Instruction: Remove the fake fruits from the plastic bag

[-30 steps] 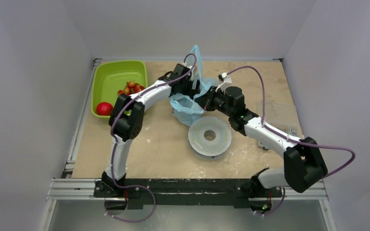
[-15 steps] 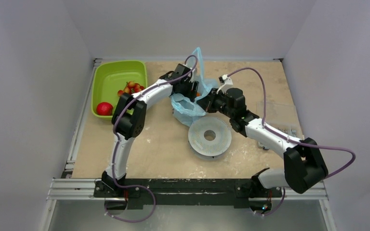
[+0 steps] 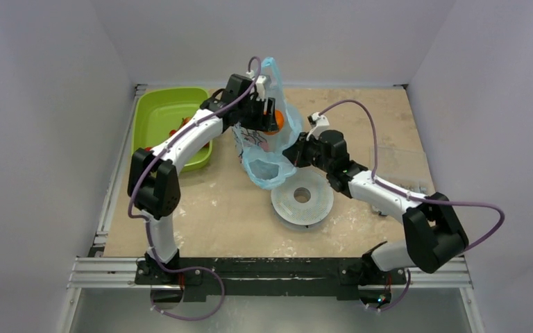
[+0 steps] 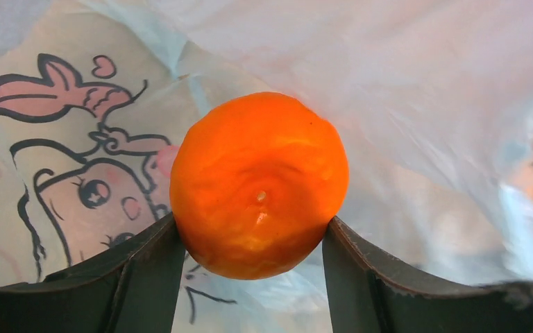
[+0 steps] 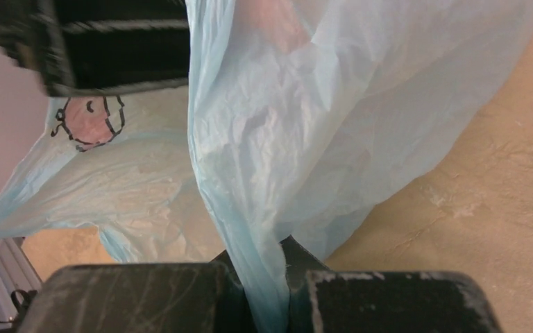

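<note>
An orange fake fruit (image 4: pixel 259 184) is pinched between the two dark fingers of my left gripper (image 4: pixel 253 236), which is shut on it. In the top view this gripper (image 3: pixel 269 119) is raised at the mouth of the plastic bag (image 3: pixel 267 156), where the orange fruit (image 3: pixel 276 122) shows. The bag is thin and light blue, with a panel of pink and dark cartoon figures (image 4: pixel 76 173) behind the fruit. My right gripper (image 5: pixel 267 277) is shut on a gathered fold of the bag (image 5: pixel 305 139). In the top view the right gripper (image 3: pixel 297 154) is at the bag's right side.
A lime-green tray (image 3: pixel 163 111) stands at the back left, with my left arm crossing over it and hiding most of its contents. A round grey disc (image 3: pixel 302 196) lies just in front of the bag. My left gripper's black body (image 5: pixel 111 41) hangs above the bag.
My left gripper closed on the orange fruit and rose up with it. The bag was drawn taller. The right arm lowered slightly, still holding the bag.
</note>
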Robot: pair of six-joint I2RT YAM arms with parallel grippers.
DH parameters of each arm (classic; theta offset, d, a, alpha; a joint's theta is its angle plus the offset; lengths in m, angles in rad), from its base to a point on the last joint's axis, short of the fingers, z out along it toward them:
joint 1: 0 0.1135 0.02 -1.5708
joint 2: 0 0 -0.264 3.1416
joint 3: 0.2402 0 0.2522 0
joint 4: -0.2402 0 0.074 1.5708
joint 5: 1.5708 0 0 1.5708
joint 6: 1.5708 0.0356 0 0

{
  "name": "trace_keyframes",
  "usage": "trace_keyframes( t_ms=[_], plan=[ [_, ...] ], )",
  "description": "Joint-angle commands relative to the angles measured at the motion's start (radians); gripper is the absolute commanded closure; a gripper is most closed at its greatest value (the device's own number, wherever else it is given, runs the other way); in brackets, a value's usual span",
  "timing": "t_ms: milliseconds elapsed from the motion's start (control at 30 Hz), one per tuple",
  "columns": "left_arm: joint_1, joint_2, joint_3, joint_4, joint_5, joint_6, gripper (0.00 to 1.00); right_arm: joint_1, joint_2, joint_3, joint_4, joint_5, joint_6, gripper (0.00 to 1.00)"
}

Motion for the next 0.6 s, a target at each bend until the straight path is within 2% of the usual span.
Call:
trace_keyframes(
  t_ms=[0,167,333,567],
  plan=[
    [0.004,-0.092,-0.060,0.042,0.116,-0.027,1.00,0.062,0.028,0.010,0.004,0.056,-0.065,1.00],
    [0.007,-0.186,-0.129,0.044,0.179,-0.043,1.00,0.086,0.058,0.041,-0.040,0.146,-0.048,1.00],
    [0.021,-0.320,-0.235,0.019,0.179,-0.024,1.00,0.085,0.086,0.066,-0.074,0.174,0.001,1.00],
    [0.131,-0.578,-0.334,-0.091,0.189,0.011,1.00,0.071,0.086,0.110,-0.118,0.174,0.065,1.00]
  ],
)
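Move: Inside the mouth of the blue bag, the left hand already grips the orange fruit; the green tray it belongs in lies about 29 cm to that hand's left, 7 cm farther out and 15 cm below, with the red fruits some 24 cm left and 6 cm ahead. The right hand pinches the bag's rim; from it, the orange fruit is roughly 9 cm ahead, 5 cm left and level, while the white spool lies 4 cm back, 4 cm right and 15 cm below. Drawing the orange fruit out of the bag, the left hand comes back about 9 cm while rising some 6 cm, and over the last stretch swings left as well, fingers keeping their grip. The right hand keeps the rim pinched and pulls it down 4 to 5 cm, edging slightly left and tilting its fingertips down a little. ##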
